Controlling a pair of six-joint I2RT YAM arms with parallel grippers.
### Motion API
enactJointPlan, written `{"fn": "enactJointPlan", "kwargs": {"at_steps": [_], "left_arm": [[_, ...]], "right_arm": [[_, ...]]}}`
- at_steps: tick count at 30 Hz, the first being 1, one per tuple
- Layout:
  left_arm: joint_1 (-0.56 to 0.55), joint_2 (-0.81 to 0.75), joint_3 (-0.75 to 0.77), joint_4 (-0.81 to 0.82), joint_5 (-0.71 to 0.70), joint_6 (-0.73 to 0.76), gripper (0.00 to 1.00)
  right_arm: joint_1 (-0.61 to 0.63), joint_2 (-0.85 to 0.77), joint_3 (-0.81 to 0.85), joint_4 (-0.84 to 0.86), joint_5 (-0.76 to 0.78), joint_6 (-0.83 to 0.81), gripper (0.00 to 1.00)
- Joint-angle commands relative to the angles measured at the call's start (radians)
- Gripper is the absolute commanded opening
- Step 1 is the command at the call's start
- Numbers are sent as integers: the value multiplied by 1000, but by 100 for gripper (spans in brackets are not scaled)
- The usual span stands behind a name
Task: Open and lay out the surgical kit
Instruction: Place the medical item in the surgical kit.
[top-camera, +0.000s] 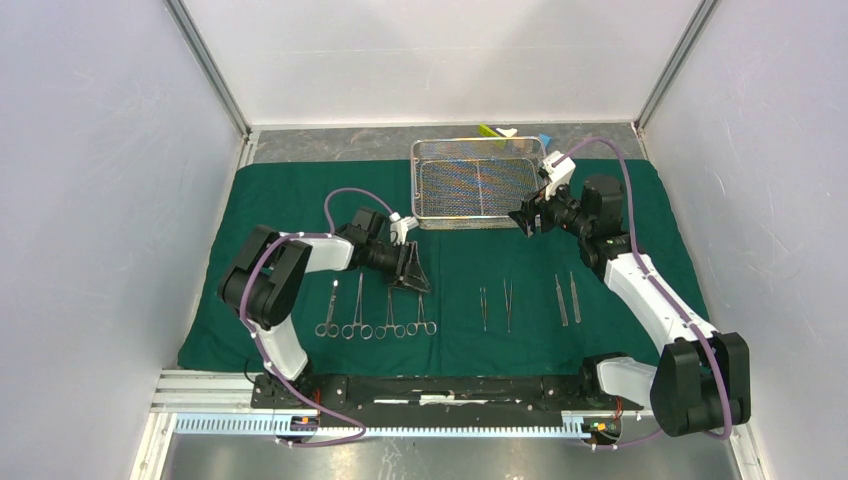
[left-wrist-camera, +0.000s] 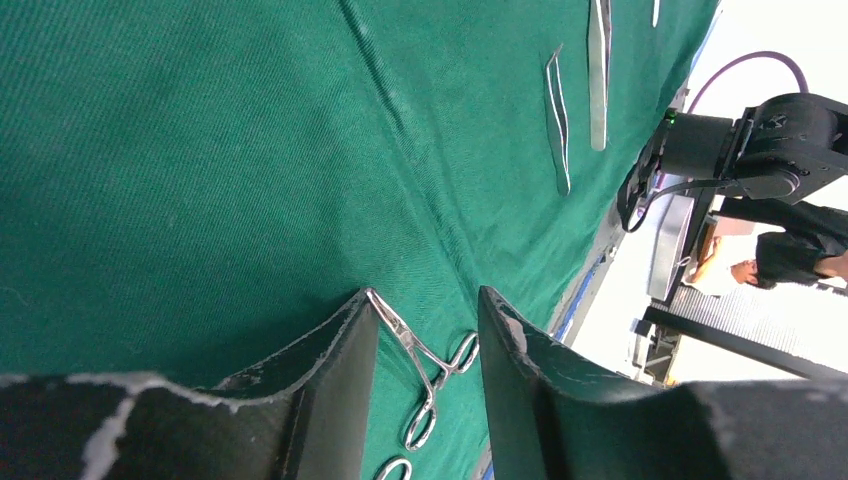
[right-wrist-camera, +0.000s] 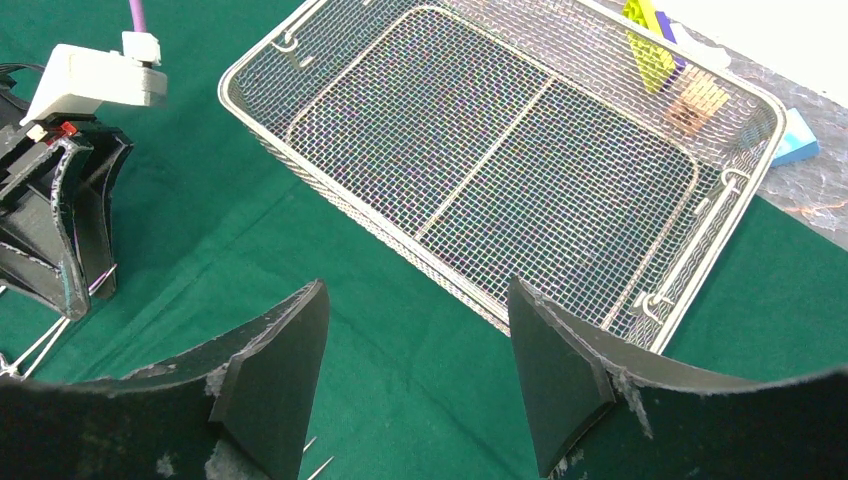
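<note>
The dark green cloth (top-camera: 300, 200) lies spread flat. At its back stands the silver wire-mesh tray (top-camera: 478, 180) (right-wrist-camera: 520, 150), with nothing in it. Several ring-handled clamps (top-camera: 375, 318) lie in a row at the front left, and several tweezers (top-camera: 530, 302) (left-wrist-camera: 558, 120) to their right. My left gripper (top-camera: 410, 280) (left-wrist-camera: 425, 295) is open just above the rightmost clamp (left-wrist-camera: 432, 365). That clamp rests on the cloth between the fingers, its tip against one finger (left-wrist-camera: 340, 360). My right gripper (top-camera: 527, 220) (right-wrist-camera: 418, 285) is open over bare cloth by the tray's front right corner, holding nothing.
Small yellow-green (right-wrist-camera: 645, 40), brown (right-wrist-camera: 695, 100) and blue (right-wrist-camera: 795, 140) blocks lie behind the tray, off the cloth. White walls close in the left, back and right sides. The arm bases stand on a rail (top-camera: 440, 390) at the near edge.
</note>
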Motion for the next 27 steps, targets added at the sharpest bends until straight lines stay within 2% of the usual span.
{"fn": "enactJointPlan", "kwargs": {"at_steps": [1, 16, 27], "left_arm": [[-2, 2, 18, -25, -42, 48, 50], [-8, -29, 15, -55, -83, 62, 58], [-9, -96, -6, -72, -135, 77, 77]], "right_arm": [[-5, -14, -12, 43, -18, 7, 73], [-6, -14, -15, 46, -16, 12, 74], [-5, -12, -10, 44, -16, 12, 74]]}}
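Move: Around the left hand's open fingers lies the medical item, the ring-handled forceps just laid on the cloth: its middle is about 5 cm back and some 2 cm below, level sideways. The next forceps lies roughly 7 cm left and 5 cm back, the small tweezers about 15 cm right and 7 cm back. The tray's middle is some 28 cm ahead and 15 cm right. From the idle right hand the forceps lies around 25 cm left, 17 cm back and 18 cm below. Spreading its already half-open fingers wider to leave the forceps, the left hand first stays low beside the forceps' tip, then rises about 1 cm away from the cloth, gathering speed towards the end. The fingers end about three-quarters open, still pointing right and down, with hardly any turn of the wrist and the forceps' tip clear of them. ##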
